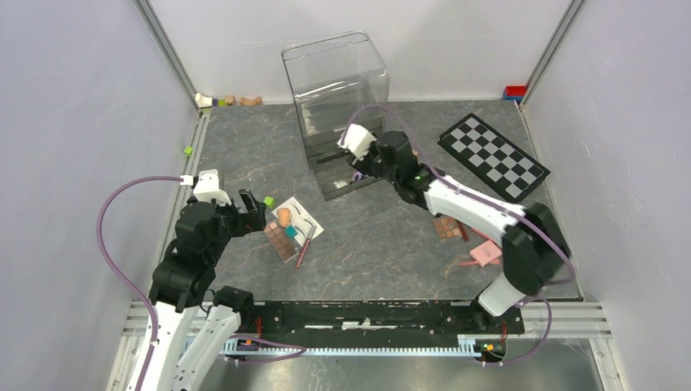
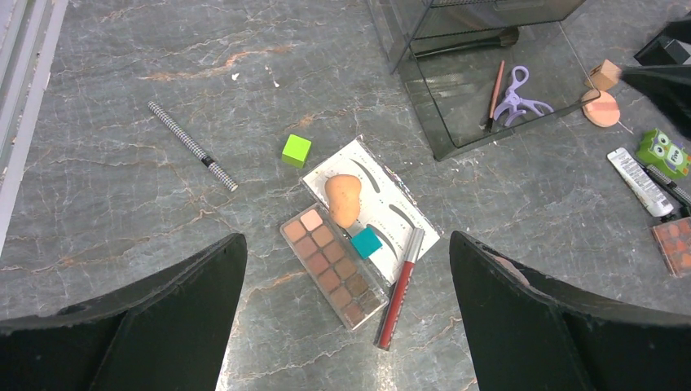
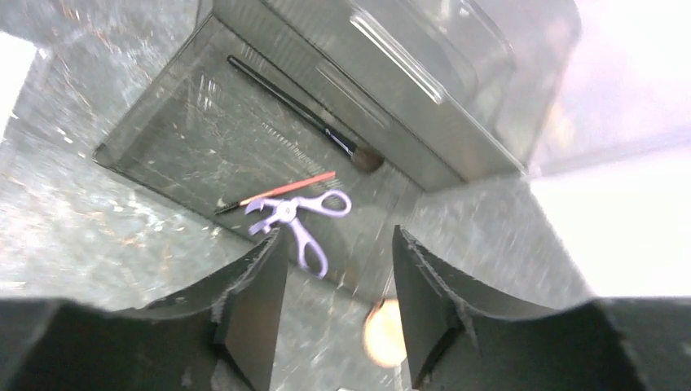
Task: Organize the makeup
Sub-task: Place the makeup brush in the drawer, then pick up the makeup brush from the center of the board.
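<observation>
Makeup lies around a clear organizer (image 1: 336, 81) whose drawer (image 3: 175, 134) is pulled out. In the drawer lie a black-handled brush (image 3: 297, 104), a thin pencil (image 3: 281, 190) and lilac scissors (image 3: 300, 218). My right gripper (image 3: 340, 238) hangs open just above the drawer's near end, holding nothing. A peach puff (image 3: 381, 336) lies on the table below it. My left gripper (image 2: 346, 238) is wide open above a brown palette (image 2: 334, 267), a peach sponge (image 2: 343, 198), a white eyebrow card (image 2: 383, 204) and a red pencil (image 2: 399, 287).
A teal cube (image 2: 367, 242) sits on the card and a green cube (image 2: 297, 150) beside it. A patterned pencil (image 2: 193, 146) lies to the left. A white tube (image 2: 640, 181), a green patterned box and another palette (image 1: 446, 228) lie right of the drawer. The checkerboard (image 1: 493, 156) is at the back right.
</observation>
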`<state>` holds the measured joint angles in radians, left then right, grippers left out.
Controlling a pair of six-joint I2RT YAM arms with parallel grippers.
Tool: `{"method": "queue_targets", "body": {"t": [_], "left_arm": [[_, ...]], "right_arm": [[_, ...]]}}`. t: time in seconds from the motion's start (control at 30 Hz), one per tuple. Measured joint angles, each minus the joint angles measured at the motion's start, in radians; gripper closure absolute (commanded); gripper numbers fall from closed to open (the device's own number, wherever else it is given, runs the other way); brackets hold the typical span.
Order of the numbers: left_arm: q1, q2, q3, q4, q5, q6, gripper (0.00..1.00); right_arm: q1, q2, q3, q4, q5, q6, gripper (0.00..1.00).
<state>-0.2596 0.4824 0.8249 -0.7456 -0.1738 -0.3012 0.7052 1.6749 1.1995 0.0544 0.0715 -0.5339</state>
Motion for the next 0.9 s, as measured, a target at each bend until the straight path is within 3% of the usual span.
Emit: {"method": "queue_targets", "body": {"t": [0.17, 0.23, 0.27, 0.57, 0.9], "left_arm": [[0.000, 0.000, 0.000, 0.000, 0.000, 0.000, 0.00], [0.000, 0.000, 0.000, 0.000, 0.000, 0.000, 0.00], [0.000, 0.001, 0.000, 0.000, 0.000, 0.000, 0.00], [0.000, 0.002, 0.000, 0.000, -0.004, -0.001, 0.00], [0.000, 0.002, 0.000, 0.000, -0.005, -0.002, 0.00]], "right_arm": [[-0.006, -0.225, -0.092, -0.137, 0.131, 0.360, 0.31], [-0.013, -0.286, -0.124, -0.206, 0.181, 0.469, 0.07], [-0.018, -0.317, -0.156, -0.238, 0.210, 0.526, 0.02], [-0.196, -0.660, -0.592, -0.471, 0.316, 0.906, 0.02], [-0.227, -0.699, -0.607, -0.620, 0.341, 1.124, 0.02]]}}
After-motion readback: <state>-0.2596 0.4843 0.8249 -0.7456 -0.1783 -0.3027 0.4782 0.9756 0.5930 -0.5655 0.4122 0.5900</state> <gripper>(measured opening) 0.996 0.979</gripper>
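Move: From the right hand, the orange palette on the table lies about 19 cm back, 20 cm right and 16 cm below. The white tube lies roughly 12 cm back and 14 right, the pink compact 26 back and 29 right, both near table height. The brush already in the drawer is about 1 cm ahead, 8 left, 15 below. From the left hand, the orange palette is 49 cm right, 1 ahead, 22 below. Opening, the right hand swings about 30 cm right, back and down from drawer towards orange palette, turning clockwise. ##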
